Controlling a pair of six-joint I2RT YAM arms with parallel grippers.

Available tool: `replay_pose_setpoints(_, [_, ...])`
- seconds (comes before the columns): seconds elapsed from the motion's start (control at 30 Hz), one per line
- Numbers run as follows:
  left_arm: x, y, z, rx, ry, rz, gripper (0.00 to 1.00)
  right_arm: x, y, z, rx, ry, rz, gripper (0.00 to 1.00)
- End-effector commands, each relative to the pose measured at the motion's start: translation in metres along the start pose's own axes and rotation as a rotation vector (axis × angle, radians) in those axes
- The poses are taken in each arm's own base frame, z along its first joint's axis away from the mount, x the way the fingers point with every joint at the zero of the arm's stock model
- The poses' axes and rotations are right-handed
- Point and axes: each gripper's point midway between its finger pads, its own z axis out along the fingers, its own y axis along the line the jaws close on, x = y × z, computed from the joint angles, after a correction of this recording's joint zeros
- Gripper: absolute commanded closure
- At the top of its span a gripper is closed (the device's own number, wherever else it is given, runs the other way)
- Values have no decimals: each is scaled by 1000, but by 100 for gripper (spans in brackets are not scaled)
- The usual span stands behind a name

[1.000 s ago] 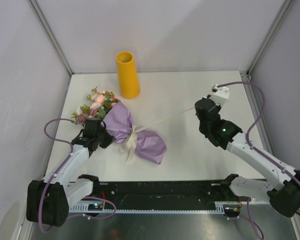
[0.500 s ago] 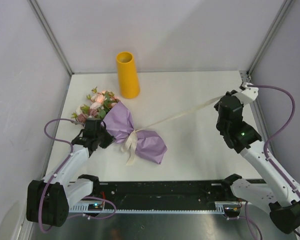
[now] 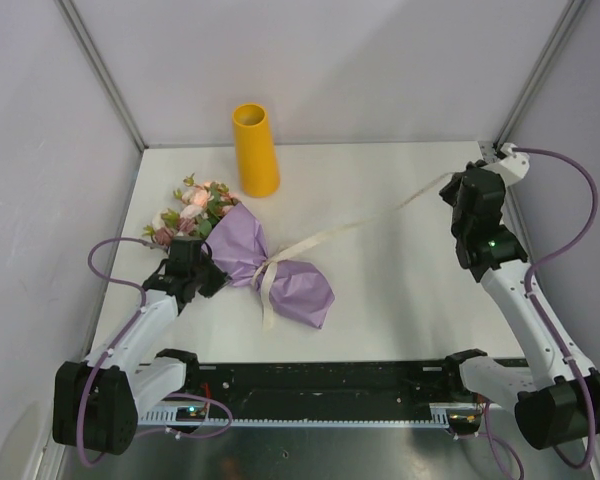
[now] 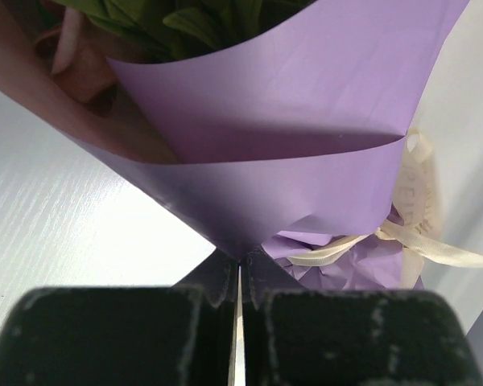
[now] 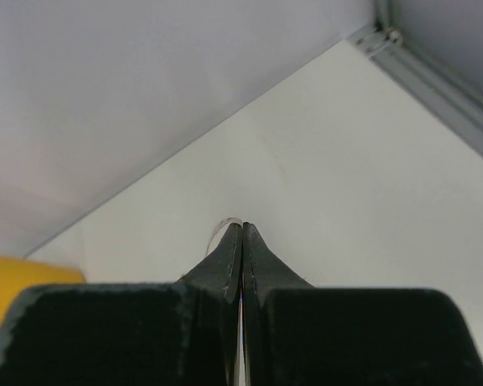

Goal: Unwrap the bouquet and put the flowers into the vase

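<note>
The bouquet (image 3: pixel 242 250) lies on the left of the white table (image 3: pixel 400 300), wrapped in lilac paper (image 4: pixel 290 121). Its flowers (image 3: pixel 192 208) point to the back left, and green leaves (image 4: pixel 209 16) show inside the cone. My left gripper (image 3: pixel 212 272) (image 4: pixel 240 259) is shut on the paper's near edge. The cream ribbon (image 3: pixel 360 224) (image 4: pixel 419 201) runs from the bundle's waist across to my right gripper (image 3: pixel 454 184) (image 5: pixel 241 227), which is shut on its end near the back right corner. The yellow-orange vase (image 3: pixel 255 150) (image 5: pixel 24 285) stands upright behind the bouquet.
Grey walls close the table in on the left, back and right. A metal corner post (image 5: pixel 386 36) stands just beyond my right gripper. A black rail (image 3: pixel 320 385) with both arm bases runs along the near edge.
My right arm has swung right and back toward the corner, drawing the ribbon out longer from the bundle. The left arm and the bouquet have stayed in place.
</note>
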Motion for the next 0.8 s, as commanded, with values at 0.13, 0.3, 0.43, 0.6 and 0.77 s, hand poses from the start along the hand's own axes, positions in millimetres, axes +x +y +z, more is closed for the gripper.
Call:
replay_pose_setpoints(0.13, [-10, -22, -14, 95, -26, 13, 97, 70, 46, -24, -225, 311, -7, 75])
replay_pose_setpoints(0.3, [-20, -44, -31, 179, -53, 73, 69, 101, 78, -67, -363, 437, -30, 54])
replay_pose_setpoints(0.43, [-27, -61, -50, 247, -72, 137, 50, 129, 113, -114, -532, 517, -15, 46])
replay_pose_setpoints(0.6, [-32, -63, -65, 268, -111, 222, 37, 184, 153, -167, -641, 620, 28, 40])
replay_pose_setpoints(0.77, [-26, -52, -75, 264, -128, 263, 36, 242, 197, -213, -739, 706, 40, 41])
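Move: The bow's knot is about 37 cm to the left of my right hand, some 4 cm nearer me and nearly 30 cm below, with the ribbon pinched in my fingers stretching up from it. From the knot, the wrapper's tail lies 8 cm back and 8 cm to the right, and the vase about 23 cm farther out and 3 cm left. My left hand, pinching the wrapper's edge, has the knot about 7 cm ahead, 11 cm to its right and 4 cm below. I let go of the ribbon end and swing my open right hand back towards the knot, about 30 cm left, then also drawing back and sinking some 10 cm each, while the wrist turns roughly 50 degrees counter-clockwise and tips down. My left hand opens off the wrapper's edge and rises about 9 cm, its fingers tilting up a little. ##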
